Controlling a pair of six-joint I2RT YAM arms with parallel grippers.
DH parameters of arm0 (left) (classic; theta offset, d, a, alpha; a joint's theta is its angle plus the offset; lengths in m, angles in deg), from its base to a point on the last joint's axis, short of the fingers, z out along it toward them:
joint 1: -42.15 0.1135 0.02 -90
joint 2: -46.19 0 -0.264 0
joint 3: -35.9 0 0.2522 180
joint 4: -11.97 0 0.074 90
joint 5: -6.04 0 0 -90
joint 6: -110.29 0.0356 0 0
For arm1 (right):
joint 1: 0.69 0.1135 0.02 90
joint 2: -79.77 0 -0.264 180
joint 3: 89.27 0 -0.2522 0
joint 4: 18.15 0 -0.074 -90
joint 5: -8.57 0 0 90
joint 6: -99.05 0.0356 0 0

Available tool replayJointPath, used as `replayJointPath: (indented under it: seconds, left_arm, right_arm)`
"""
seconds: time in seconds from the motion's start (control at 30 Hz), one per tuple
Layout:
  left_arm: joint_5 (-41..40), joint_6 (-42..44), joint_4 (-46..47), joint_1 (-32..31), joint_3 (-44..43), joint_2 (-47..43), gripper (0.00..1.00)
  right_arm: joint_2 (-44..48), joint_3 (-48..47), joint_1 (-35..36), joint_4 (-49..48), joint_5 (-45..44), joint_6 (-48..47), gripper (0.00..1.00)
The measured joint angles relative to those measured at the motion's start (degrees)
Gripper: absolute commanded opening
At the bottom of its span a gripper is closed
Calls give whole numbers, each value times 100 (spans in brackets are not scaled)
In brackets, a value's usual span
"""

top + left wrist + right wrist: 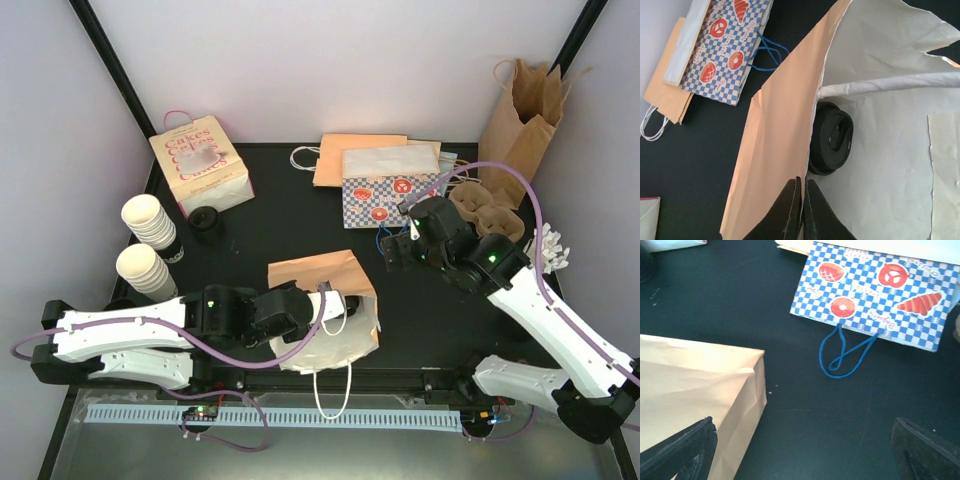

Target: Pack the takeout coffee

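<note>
The takeout coffee [831, 138] lies on its side inside a tan paper bag [777, 140], its black lid facing the left wrist camera; the cup body is hidden. The bag [322, 300] lies on its side at the table's near centre, its white-lined mouth toward the front edge. My left gripper [803, 181] is shut on the rim of the bag's mouth, just short of the lid; it shows at the bag's mouth [333, 308] from above. My right gripper [802, 432] hangs open over bare table beyond the bag's closed end, and sits [395, 247] beside the blue checked bag.
A blue checked bag [385, 190] with blue handles lies at the back centre on flat tan bags [360, 155]. A cake box [200, 165], a loose black lid [206, 222] and stacked lidless cups [150, 225] stand left. A cup carrier [490, 215] and an upright brown bag [525, 115] stand right.
</note>
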Motion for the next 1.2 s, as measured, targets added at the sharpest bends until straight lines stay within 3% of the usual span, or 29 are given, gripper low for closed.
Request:
replayJointPath:
  seconds: [0.33,0.53,0.63,0.87,1.2]
  left_arm:
    - [-420,-304,199,66,20,-9,5]
    - [-466,-442,446,380,9,11,5]
    - [-485,-483,505,466,-55,140,5]
    - [-511,-603,529,546,-374,581,5]
    - [-516,-793,540,664,-619,660,5]
  right_arm:
    - [721,0,17,225,905,0,92]
    - [1578,256,247,96,1292,138,83]
    - [1679,398,581,46,1478,170,81]
    - [1388,590,2459,-358,1311,313,80]
    - [1303,1191,2688,-1001,986,560,75]
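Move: The open bag with the lidded coffees is already pinched by its rim in the left fingers; its middle is about 2 cm back, 2 cm right and 9 cm below that hand. From the empty, wide-open right hand the bag's middle lies some 14 cm back, 12 cm to the left and 11 cm lower. The nearer visible coffee lid is roughly 12 cm back and 8 cm left. The checkered bag lies flat about 11 cm ahead and 4 cm right, some 22 cm below. Back and to the left, the right hand rises some 4 cm at first, then swings round to the open bag, turning about 30 degrees counter-clockwise, its left side rolling up; it sinks again to its starting height over the mouth, fingers closing slightly yet still wide. The left hand keeps the rim pinched and carries it forward and up, turning counter-clockwise. ##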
